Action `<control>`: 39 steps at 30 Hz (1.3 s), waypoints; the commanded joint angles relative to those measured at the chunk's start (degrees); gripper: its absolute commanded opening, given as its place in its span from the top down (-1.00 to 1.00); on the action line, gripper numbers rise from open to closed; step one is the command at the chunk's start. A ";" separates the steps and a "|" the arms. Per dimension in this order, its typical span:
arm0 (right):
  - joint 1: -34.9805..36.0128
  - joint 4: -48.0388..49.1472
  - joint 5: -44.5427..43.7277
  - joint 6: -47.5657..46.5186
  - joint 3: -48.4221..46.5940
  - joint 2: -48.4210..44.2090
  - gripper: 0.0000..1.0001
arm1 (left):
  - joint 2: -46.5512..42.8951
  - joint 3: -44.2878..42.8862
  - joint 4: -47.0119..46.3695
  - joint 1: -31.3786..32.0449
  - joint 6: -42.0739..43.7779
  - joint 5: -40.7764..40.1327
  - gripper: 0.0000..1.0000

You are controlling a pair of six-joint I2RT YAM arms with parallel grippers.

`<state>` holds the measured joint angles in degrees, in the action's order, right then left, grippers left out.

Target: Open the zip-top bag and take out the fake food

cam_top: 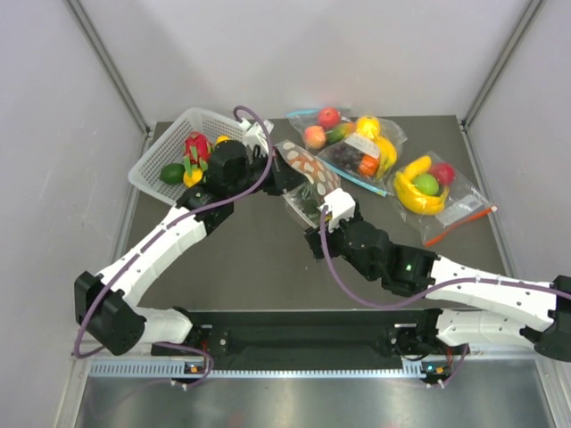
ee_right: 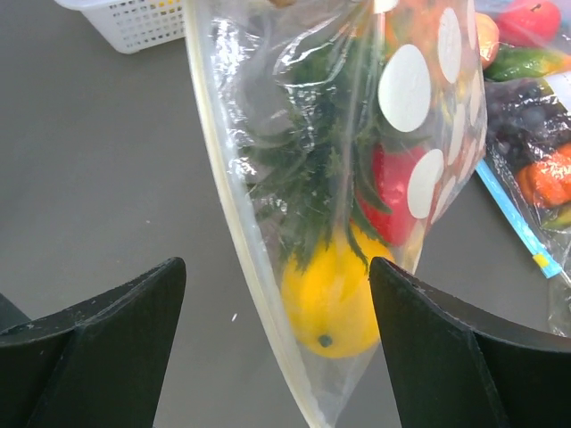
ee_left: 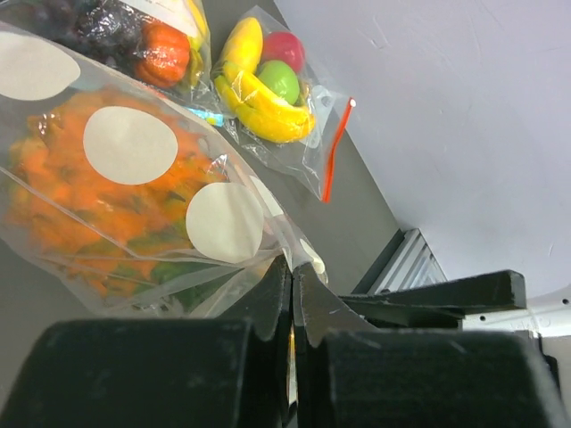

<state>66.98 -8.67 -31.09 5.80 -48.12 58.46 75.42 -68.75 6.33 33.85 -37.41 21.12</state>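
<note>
The dotted zip-top bag [cam_top: 308,176] hangs above the table's middle, held up by my left gripper [cam_top: 278,175], which is shut on its edge; the pinch shows in the left wrist view [ee_left: 293,267]. Inside the bag [ee_right: 357,178] I see a yellow rounded fruit [ee_right: 328,299], a red piece [ee_right: 393,192] and the pineapple's green crown [ee_right: 312,178]. The pineapple's orange body shows through the bag [ee_left: 107,196] in the left wrist view. My right gripper [ee_right: 278,294] is open, its fingers on either side of the bag's lower end, not touching it. It sits around the lower part of the bag [cam_top: 328,212].
A white basket [cam_top: 165,152] with a pink dragon fruit [cam_top: 196,145] stands at the back left. A clear bag with a blue zip strip [cam_top: 352,143] and one with a red-orange strip holding bananas [cam_top: 426,187] lie at the back right.
</note>
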 commanded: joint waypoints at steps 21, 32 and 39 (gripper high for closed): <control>1.05 5.06 -11.89 -5.18 -2.16 3.51 0.92 | -7.92 1.16 -0.62 0.17 -0.74 2.26 1.00; -1.06 -3.10 8.40 -0.01 -2.77 -2.03 1.00 | -10.02 7.05 0.01 0.26 10.32 -2.14 -0.02; -5.45 -7.41 19.91 1.93 -4.53 -3.87 1.00 | -14.41 6.70 -1.84 0.17 18.77 -0.91 -0.61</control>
<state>63.79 -16.67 -18.74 6.11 -49.08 57.23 65.32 -61.58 9.04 33.85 -24.49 19.86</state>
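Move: Just ahead of the right hand's open fingers hangs the lower zip edge of the dotted bag, about 3 cm ahead, level sideways and 2 cm below; the yellow pepper inside is some 6 cm ahead, straight on, 4 cm below. From the closed left hand, which pinches the bag higher up, that lower edge lies about 6 cm back, 2 cm right and 10 cm below. The basket stands roughly 30 cm ahead and 36 cm left of the left hand, 27 cm below. Easing forward about 2.5 cm and dipping, then rising slightly, the right hand shuts its fingers on the bag's zip edge; then it draws back some 4 cm, turning counter-clockwise about 15 degrees and tipping down. The left hand, still pinching, first pulls the bag back and up about 2.5 cm each, then opens wide, lets go, drifts left and sinks, tipping down. ##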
